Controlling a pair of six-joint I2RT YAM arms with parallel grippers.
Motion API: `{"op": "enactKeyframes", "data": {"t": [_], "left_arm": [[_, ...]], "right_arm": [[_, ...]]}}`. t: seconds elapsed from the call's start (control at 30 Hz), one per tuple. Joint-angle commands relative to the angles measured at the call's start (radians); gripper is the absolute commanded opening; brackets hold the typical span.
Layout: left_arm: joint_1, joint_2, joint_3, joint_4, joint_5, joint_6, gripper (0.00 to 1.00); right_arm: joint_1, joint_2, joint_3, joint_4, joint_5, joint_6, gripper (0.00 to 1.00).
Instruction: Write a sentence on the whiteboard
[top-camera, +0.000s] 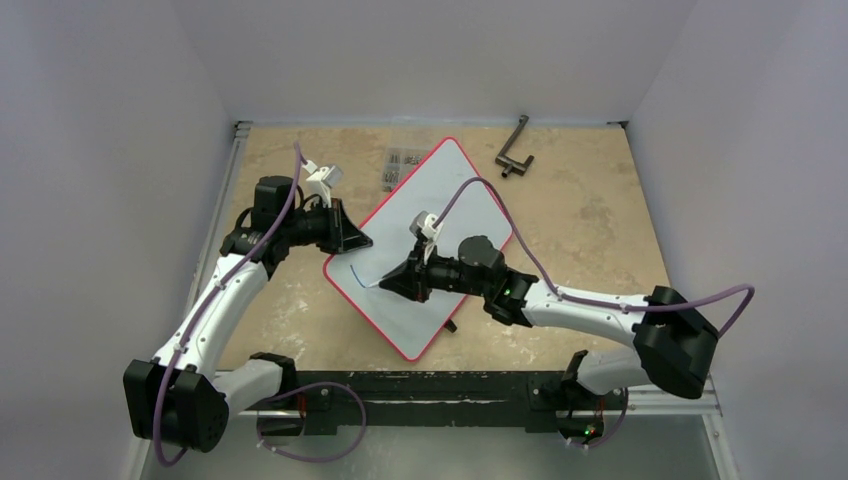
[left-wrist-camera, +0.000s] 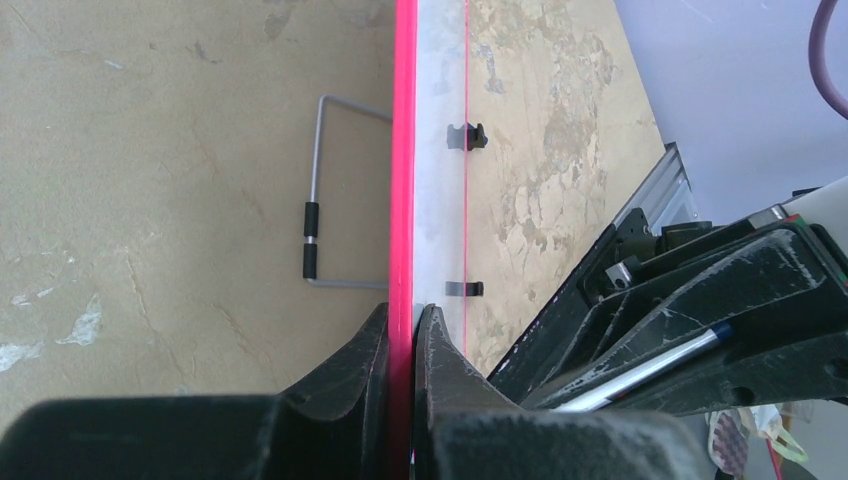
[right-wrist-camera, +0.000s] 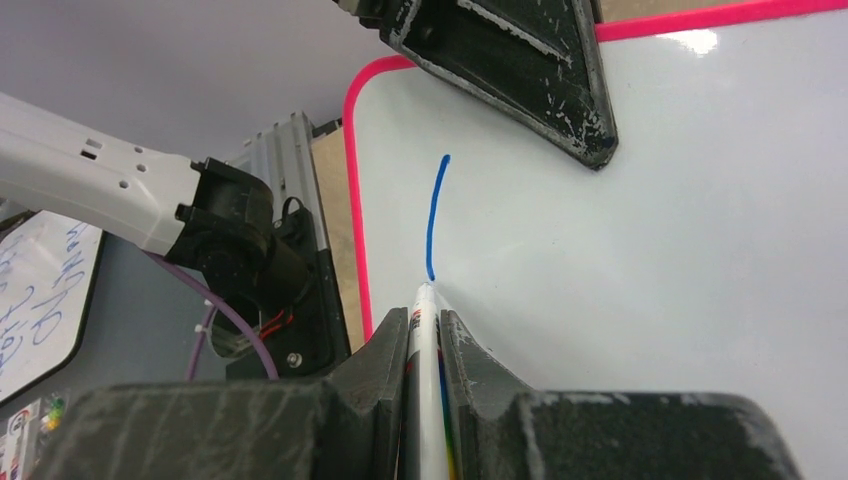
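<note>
The whiteboard (top-camera: 450, 195) lies tilted on the table, white with a thin red rim. My left gripper (top-camera: 362, 242) is shut on its left edge, and the left wrist view shows the jaws (left-wrist-camera: 410, 315) pinching the red rim (left-wrist-camera: 404, 150). My right gripper (top-camera: 400, 280) is shut on a white marker (right-wrist-camera: 427, 400) whose tip touches the board (right-wrist-camera: 680, 250). The sentence is only one short curved blue stroke (right-wrist-camera: 435, 215), ending at the marker tip, near the board's lower left corner (top-camera: 357, 275).
A black bent metal tool (top-camera: 514, 148) lies at the back right and a small box of parts (top-camera: 398, 167) by the board's far corner. A wire handle (left-wrist-camera: 318, 200) and black clips (left-wrist-camera: 467, 135) show beside the board's edge. A second written-on board (right-wrist-camera: 40, 290) stands off the table.
</note>
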Motion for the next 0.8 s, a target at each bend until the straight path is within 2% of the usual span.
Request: {"op": "enactKeyframes", "data": {"t": [0.0,0.17,0.4,0.77], "left_arm": [[-0.002,-0.001,-0.001,-0.050,-0.184,0.182,0.00],[-0.002,-0.004,-0.004,-0.050,-0.180,0.180,0.00],[-0.002,-0.006,-0.007,-0.048,-0.174,0.177,0.00],[-0.002,-0.007,-0.007,-0.047,-0.170,0.175,0.00]], "right_arm": [[0.009,-0.054,0.067,-0.024,-0.014,-0.024,0.00],[0.009,-0.055,0.126,-0.016,-0.032,-0.022,0.00],[0.009,0.032,0.201,-0.006,-0.018,-0.011,0.00],[0.009,0.076,0.234,-0.010,0.040,-0.013,0.00]]}}
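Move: About 8 cm to the left of the right hand, 4 cm farther out and 2 cm higher, the upper end of the short blue stroke waits on the slanted whiteboard; the held marker's tip is at its lower end. The left gripper's fingers, pinching the board's edge, are some 8 cm ahead, 4 cm left and 3 cm up; the board's rounded left corner is roughly 3 cm ahead, 14 cm left and 4 cm up. From the left hand, that stroke end lies about 4 cm back, 3 cm left and 1 cm down. Lifting the marker off the whiteboard at the stroke's lower end, the right hand rises about 6 cm while drifting left, tipping its fingers up some 5 degrees, then goes a little forward and sinks 1 to 1.5 cm, bringing the tip beside the stroke's upper end. Its fingers keep their hold on the marker; the left hand still pinches the board's edge and holds it in place. ##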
